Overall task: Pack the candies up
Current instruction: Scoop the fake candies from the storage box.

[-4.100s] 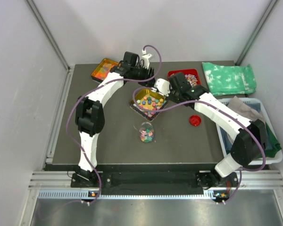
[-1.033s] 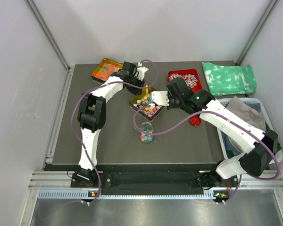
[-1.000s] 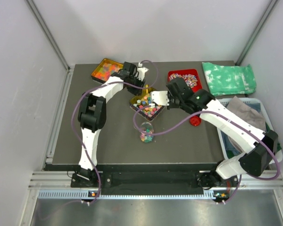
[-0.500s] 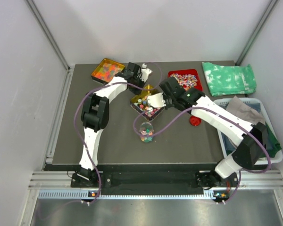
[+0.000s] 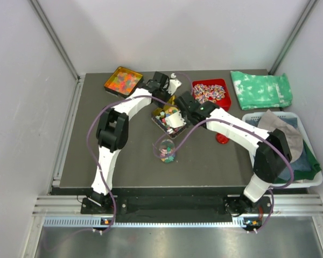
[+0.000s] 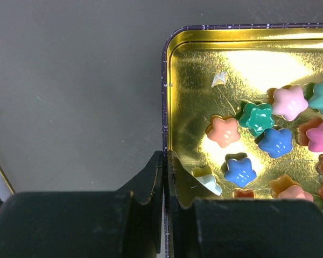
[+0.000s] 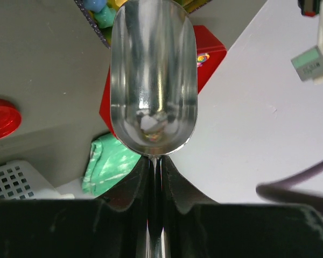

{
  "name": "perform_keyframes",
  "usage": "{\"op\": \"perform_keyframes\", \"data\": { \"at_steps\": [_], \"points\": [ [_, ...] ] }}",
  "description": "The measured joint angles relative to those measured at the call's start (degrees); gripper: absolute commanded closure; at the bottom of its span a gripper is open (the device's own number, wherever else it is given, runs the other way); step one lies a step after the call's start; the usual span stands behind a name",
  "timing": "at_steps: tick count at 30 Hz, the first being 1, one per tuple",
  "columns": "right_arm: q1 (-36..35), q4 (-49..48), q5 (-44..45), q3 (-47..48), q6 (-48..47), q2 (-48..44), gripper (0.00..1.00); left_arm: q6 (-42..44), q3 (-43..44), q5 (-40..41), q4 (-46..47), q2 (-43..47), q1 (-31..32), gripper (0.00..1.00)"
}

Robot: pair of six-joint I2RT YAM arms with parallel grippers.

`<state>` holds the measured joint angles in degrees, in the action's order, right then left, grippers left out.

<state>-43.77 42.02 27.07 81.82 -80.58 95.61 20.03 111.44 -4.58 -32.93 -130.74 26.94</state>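
Note:
The candies (image 6: pixel 274 141) are small star-shaped sweets in pink, blue, green and orange, lying in a gold tin (image 6: pixel 165 107). My left gripper (image 6: pixel 165 161) is shut on the tin's rim at its back corner (image 5: pixel 169 101). My right gripper (image 7: pixel 155 164) is shut on the handle of a metal scoop (image 7: pixel 153 75), whose bowl is empty. The scoop (image 5: pixel 174 118) hangs over the tin (image 5: pixel 160 122) in the top view. A clear jar (image 5: pixel 166 149) with some candies in it stands in front of the tin.
A red lid (image 5: pixel 222 138) lies to the right of the jar. A red tray (image 5: pixel 210 92) of striped sweets and a green cloth (image 5: pixel 260 88) are at the back right. An orange tray (image 5: pixel 122 80) is at the back left. A white basket (image 5: pixel 307 180) stands at the right edge.
My left gripper has come down and closed on the tin's rim. My right gripper has turned and brought the scoop over the tin.

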Motion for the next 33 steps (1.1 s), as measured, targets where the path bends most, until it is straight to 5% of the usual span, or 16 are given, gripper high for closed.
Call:
{"op": "perform_keyframes", "data": {
  "at_steps": [33],
  "points": [
    [3.69, -0.59, 8.04, 6.49, -8.28, 12.59, 1.00, 5.99, 1.33, 0.68, 2.51, 5.88, 0.98, 1.00]
  ]
}}
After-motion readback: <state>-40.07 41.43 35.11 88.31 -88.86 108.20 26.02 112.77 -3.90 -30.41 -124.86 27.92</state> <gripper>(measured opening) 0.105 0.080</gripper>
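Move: The left hand, shut on the far-left rim of the star-candy tin, has the tin's middle roughly 8 cm back, 3 cm to its right and a little below; the orange-candy tin stands about 21 cm left and 8 cm farther out. From the right hand, which holds the scoop, the star-candy tin is some 10 cm left, 2 cm ahead and 14 cm down; the red bin 12 cm ahead and 9 cm right, the clear jar about 14 cm back and 11 cm left, both some 15 cm lower. Still pinching the rim of the star-candy tin, the left hand hauls it up about 7 cm, tilting back some 10 degrees to tip the tin towards its near right side. The right hand keeps the scoop and brings it forward about 5 cm and down 3, easing right late on and rolling its left side down so the bowl dips to the tin; whether it touches candies can't be seen. ##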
